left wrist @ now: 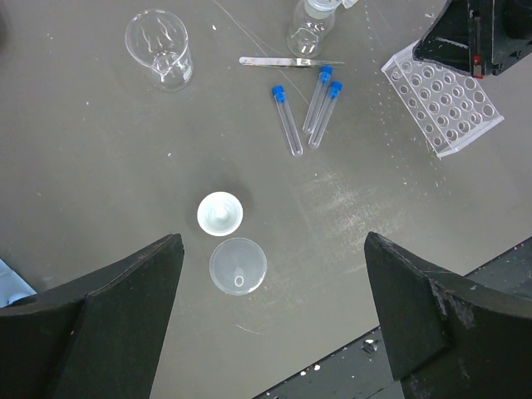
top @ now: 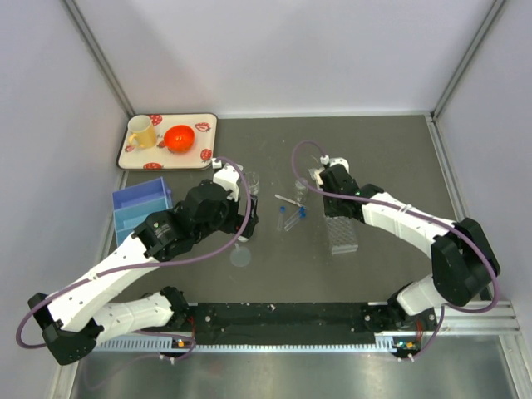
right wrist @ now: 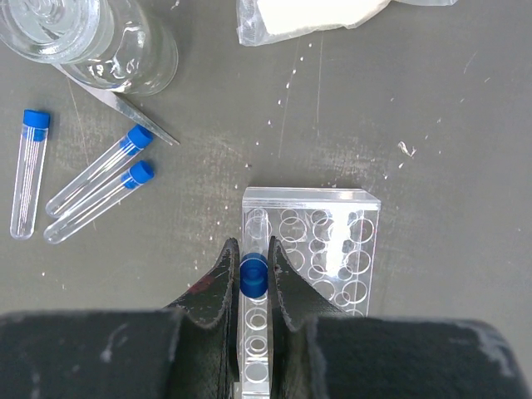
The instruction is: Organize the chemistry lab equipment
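Observation:
My right gripper (right wrist: 253, 252) is shut on a blue-capped tube (right wrist: 253, 278), held upright over the left column of the gridded clear rack (right wrist: 332, 241). Three more blue-capped tubes (right wrist: 98, 184) lie loose on the table to the rack's left, below a thin metal rod (right wrist: 125, 112) and a glass bottle (right wrist: 125, 50). My left gripper (left wrist: 273, 241) hangs open high above the table with nothing between its fingers. Below it lie a clear funnel (left wrist: 238, 266) and a small white round cup (left wrist: 219, 213). A clear beaker (left wrist: 160, 48) stands farther off.
A blue bin (top: 140, 208) sits at the left edge. At the back left, a tray (top: 208, 125) carries a yellow mug (top: 143, 131) and an orange-red bowl (top: 179, 137). A clear plastic bag (right wrist: 307, 17) lies beyond the rack.

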Controlling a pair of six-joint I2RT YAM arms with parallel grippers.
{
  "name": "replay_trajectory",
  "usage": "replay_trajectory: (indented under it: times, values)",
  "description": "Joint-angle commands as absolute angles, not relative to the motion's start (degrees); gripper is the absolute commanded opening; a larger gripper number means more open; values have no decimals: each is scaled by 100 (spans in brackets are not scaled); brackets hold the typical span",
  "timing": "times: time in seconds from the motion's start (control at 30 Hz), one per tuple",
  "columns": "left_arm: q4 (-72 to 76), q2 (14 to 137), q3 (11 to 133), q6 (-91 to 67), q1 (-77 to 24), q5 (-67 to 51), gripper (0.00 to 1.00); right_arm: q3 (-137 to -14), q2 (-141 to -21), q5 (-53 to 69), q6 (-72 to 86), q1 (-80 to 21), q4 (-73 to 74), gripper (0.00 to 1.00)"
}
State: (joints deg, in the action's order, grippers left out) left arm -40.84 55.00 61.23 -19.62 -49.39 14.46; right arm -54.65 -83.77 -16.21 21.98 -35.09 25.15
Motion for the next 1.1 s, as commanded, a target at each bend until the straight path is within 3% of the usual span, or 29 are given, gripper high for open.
replay_trajectory:
  times: [0.0, 0.27, 0.6, 1.07]
  values:
    - [-3990, 5476, 6091, -1986, -4939, 1477, 96, -5607, -8376, -1573, 2083, -3560, 2347, 0]
    - [-3973, 5511, 6100, -2004, -4940, 1450, 95, -5607, -8411, -1582, 2065, -3560, 2443, 0]
    - [-3929, 5555, 6091, -2013, -4939, 1424, 95, -5651, -8464, -1573, 2057, -3560, 2496, 24]
    - [-3920, 5677, 6187, -1995, -4948, 1485, 95, -5844, -8350, -1521, 2039, -3568, 2645, 39]
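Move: The right hand, fingers shut on a blue-capped test tube, has the rack just under it: the rack's middle is about 4 cm back, 3 cm right and 5 cm lower. The two loose test tubes lie some 9 cm left and 2 cm ahead, the glass bottle about 8 cm left and 8 cm ahead, the powder bag about 12 cm ahead and 2 cm right. From the left hand the rack is some 27 cm right, 6 cm ahead. Hold the right gripper in place over the rack's left edge, near its far end, with the tube already set in a hole there, then open the fingers to about a third to let go of the blue cap. As they spread, let the hand sink barely 1 cm, without turning the wrist, so that the open tips stay either side of the cap. ##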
